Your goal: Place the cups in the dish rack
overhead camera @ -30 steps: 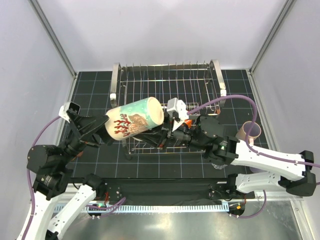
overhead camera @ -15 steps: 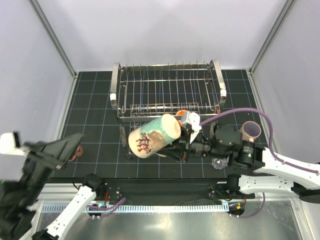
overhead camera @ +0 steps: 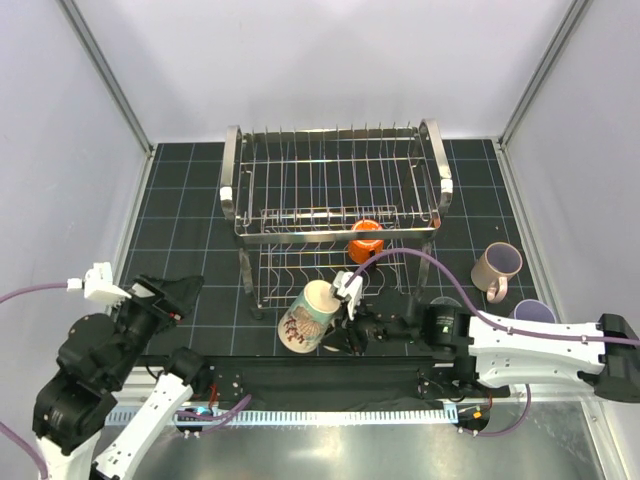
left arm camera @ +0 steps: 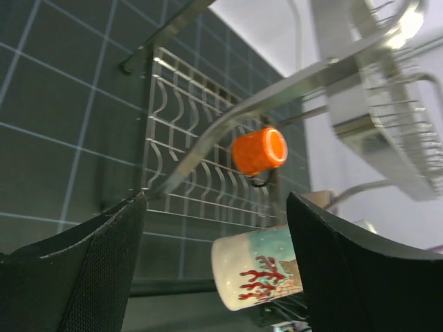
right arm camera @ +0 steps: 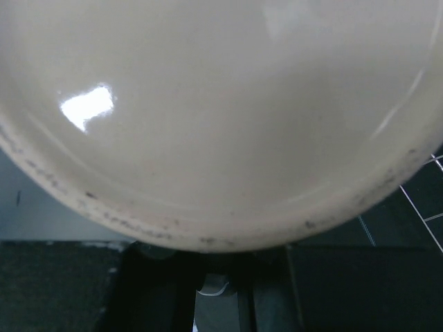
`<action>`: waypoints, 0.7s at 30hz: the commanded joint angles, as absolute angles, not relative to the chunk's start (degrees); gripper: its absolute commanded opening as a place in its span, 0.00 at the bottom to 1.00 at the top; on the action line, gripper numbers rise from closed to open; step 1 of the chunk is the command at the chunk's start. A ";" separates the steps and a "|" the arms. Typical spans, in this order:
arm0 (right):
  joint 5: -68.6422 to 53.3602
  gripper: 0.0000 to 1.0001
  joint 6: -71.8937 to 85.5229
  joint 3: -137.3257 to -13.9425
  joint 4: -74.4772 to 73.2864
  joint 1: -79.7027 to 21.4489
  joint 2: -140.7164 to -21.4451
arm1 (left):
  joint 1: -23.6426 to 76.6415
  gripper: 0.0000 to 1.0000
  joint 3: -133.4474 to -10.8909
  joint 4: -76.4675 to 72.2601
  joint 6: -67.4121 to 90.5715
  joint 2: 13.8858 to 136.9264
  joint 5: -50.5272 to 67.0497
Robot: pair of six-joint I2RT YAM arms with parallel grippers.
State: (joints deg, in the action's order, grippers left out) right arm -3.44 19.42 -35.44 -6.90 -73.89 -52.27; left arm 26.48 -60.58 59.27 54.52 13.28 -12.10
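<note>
The cream mug (overhead camera: 308,317) with red coral print hangs tilted, base up and to the right, over the mat in front of the dish rack (overhead camera: 330,190). My right gripper (overhead camera: 340,308) is shut on its handle. The mug's pale underside (right arm camera: 221,117) fills the right wrist view and hides the fingers. A small orange cup (overhead camera: 367,238) lies in the rack's lower tier. My left gripper (overhead camera: 178,293) is open and empty at the near left, well away from the mug. In the left wrist view the mug (left arm camera: 259,275) and the orange cup (left arm camera: 257,151) show between its fingers (left arm camera: 90,270).
A beige-pink mug (overhead camera: 497,267) stands on the mat right of the rack, and a lavender tumbler (overhead camera: 528,312) sits nearer the front right. The right arm's purple cable (overhead camera: 400,255) loops over the rack's front. White walls close in both sides.
The left gripper has let go of the mug's rim and pulled back to the near left. The right gripper has carried the mug from over the rack toward the near edge and lower.
</note>
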 commanded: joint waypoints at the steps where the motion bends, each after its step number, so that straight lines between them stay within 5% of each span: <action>1: 2.61 0.04 21.44 -36.05 11.85 -73.92 -51.59 | 26.63 0.80 -59.07 58.28 50.98 13.80 -16.34; 21: 21.95 0.04 17.14 -30.15 24.70 -68.30 -59.41 | 26.72 0.82 -50.63 54.93 46.32 11.96 -21.01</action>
State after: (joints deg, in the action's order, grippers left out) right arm 15.03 19.11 -29.89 11.79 -69.14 -60.66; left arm 26.52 -50.59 56.49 46.54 13.67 -20.18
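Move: The open spot in the lower rack, for the patterned mug in the right hand, lies about 18 cm ahead of that hand, 2 cm left and 9 below. The orange cup stands some 24 cm ahead, 9 right; the rack's front left foot 10 ahead, 16 left, 15 below. From the empty left hand the spot is roughly 18 cm ahead, 27 right, 26 below. Right hand carries the mug about 9 cm forward towards the lower rack, turning clockwise; open left hand sinks. ##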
